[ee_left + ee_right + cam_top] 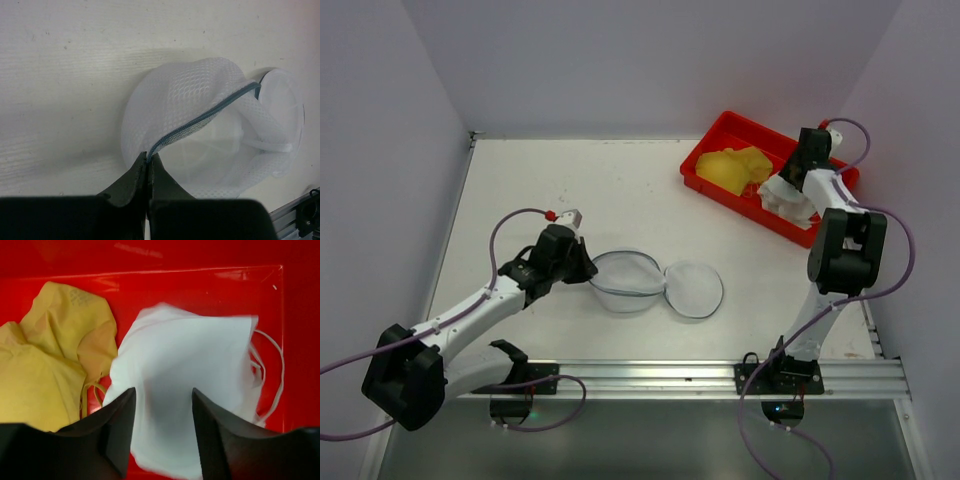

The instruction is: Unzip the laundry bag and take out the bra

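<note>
The white mesh laundry bag (630, 280) lies unzipped in the middle of the table, its two bowl-like halves spread side by side; the other half (694, 288) lies to the right. My left gripper (583, 262) is shut on the bag's grey zipper rim (200, 119) at its left edge (148, 156). The bag looks hollow inside. My right gripper (163, 395) is open above a white bra (190, 405) that lies in the red tray (720, 135). The bra also shows in the top view (788, 196).
A yellow garment (734, 168) lies in the left part of the red tray, beside the white bra; it also shows in the right wrist view (45, 360). The tray stands at the back right near the wall. A metal rail (700, 375) runs along the near table edge.
</note>
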{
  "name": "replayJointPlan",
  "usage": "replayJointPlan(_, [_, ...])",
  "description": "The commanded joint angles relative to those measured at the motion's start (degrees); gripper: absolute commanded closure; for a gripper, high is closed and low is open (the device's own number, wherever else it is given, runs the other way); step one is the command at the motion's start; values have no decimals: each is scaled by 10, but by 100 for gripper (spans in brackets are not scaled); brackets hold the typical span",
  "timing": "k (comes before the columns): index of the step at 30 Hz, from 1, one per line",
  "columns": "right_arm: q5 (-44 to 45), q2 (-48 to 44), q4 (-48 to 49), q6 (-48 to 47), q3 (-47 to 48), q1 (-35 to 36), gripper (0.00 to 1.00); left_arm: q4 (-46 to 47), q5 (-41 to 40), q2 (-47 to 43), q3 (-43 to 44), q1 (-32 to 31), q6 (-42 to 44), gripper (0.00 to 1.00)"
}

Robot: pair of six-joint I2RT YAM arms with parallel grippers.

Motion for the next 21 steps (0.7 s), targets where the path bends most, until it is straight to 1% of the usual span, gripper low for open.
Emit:
replayJointPlan(1, [-7, -29, -31, 16, 54, 3, 46, 23, 8, 6, 3, 5, 19, 100])
replayJointPlan(5, [-57, -99, -45, 17, 44, 7, 13, 24, 5, 8, 4, 4, 17, 100])
replayJointPlan(8, [-95, -156, -71, 9, 38, 21, 2, 26, 1, 9, 2, 4, 15, 100])
replayJointPlan(11, [-150, -222, -91, 22, 2, 43, 2, 29, -6, 11, 1, 5, 12, 100])
replayJointPlan(12, [-172, -237, -98, 26, -29, 62, 2, 28, -5, 11, 1, 5, 12, 100])
replayJointPlan(14, [-187, -282, -113, 36, -67, 88, 2, 25, -24, 9, 4, 5, 8, 100])
replayJointPlan(15, [-197, -295, -125, 45, -85, 118, 2, 25, -28, 9, 5, 5, 7, 100])
replayJointPlan(17, [-225, -330, -130, 69, -154, 144, 3, 30, -48, 6, 1, 4, -3, 100])
replayJointPlan(18, [-229, -341, -134, 76, -201, 172, 4, 30, -53, 5, 0, 6, -7, 100])
replayJointPlan(20, [-200, -370, -147, 97, -248, 201, 4, 30, -67, 3, 2, 6, -13, 100])
replayJointPlan(21, [-194, -380, -147, 107, -297, 225, 4, 28, -70, 2, 3, 5, -16, 100])
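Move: My right hand is over the white garment in the red tray, which lies about 5 cm below, 2 cm left and 1 cm back. The laundry bag is some 45 cm to its left, 26 cm back and 8 cm lower, with the bag's round lid flap about 31 cm left and 28 cm back. The yellow garment is roughly 16 cm left and 5 cm ahead. My left hand has the bag's middle about 8 cm to its right, level with it, a little lower. I finish spreading my right fingers, already part open, to nearly full width, leaving the white garment below, and lift about 16 cm. Then I swing left some 20 cm and back about 14 cm out of the tray towards the laundry bag, sinking again at the end, the hand turning roughly 30 degrees counter-clockwise. My left fingers stay shut on the bag's zip edge. ##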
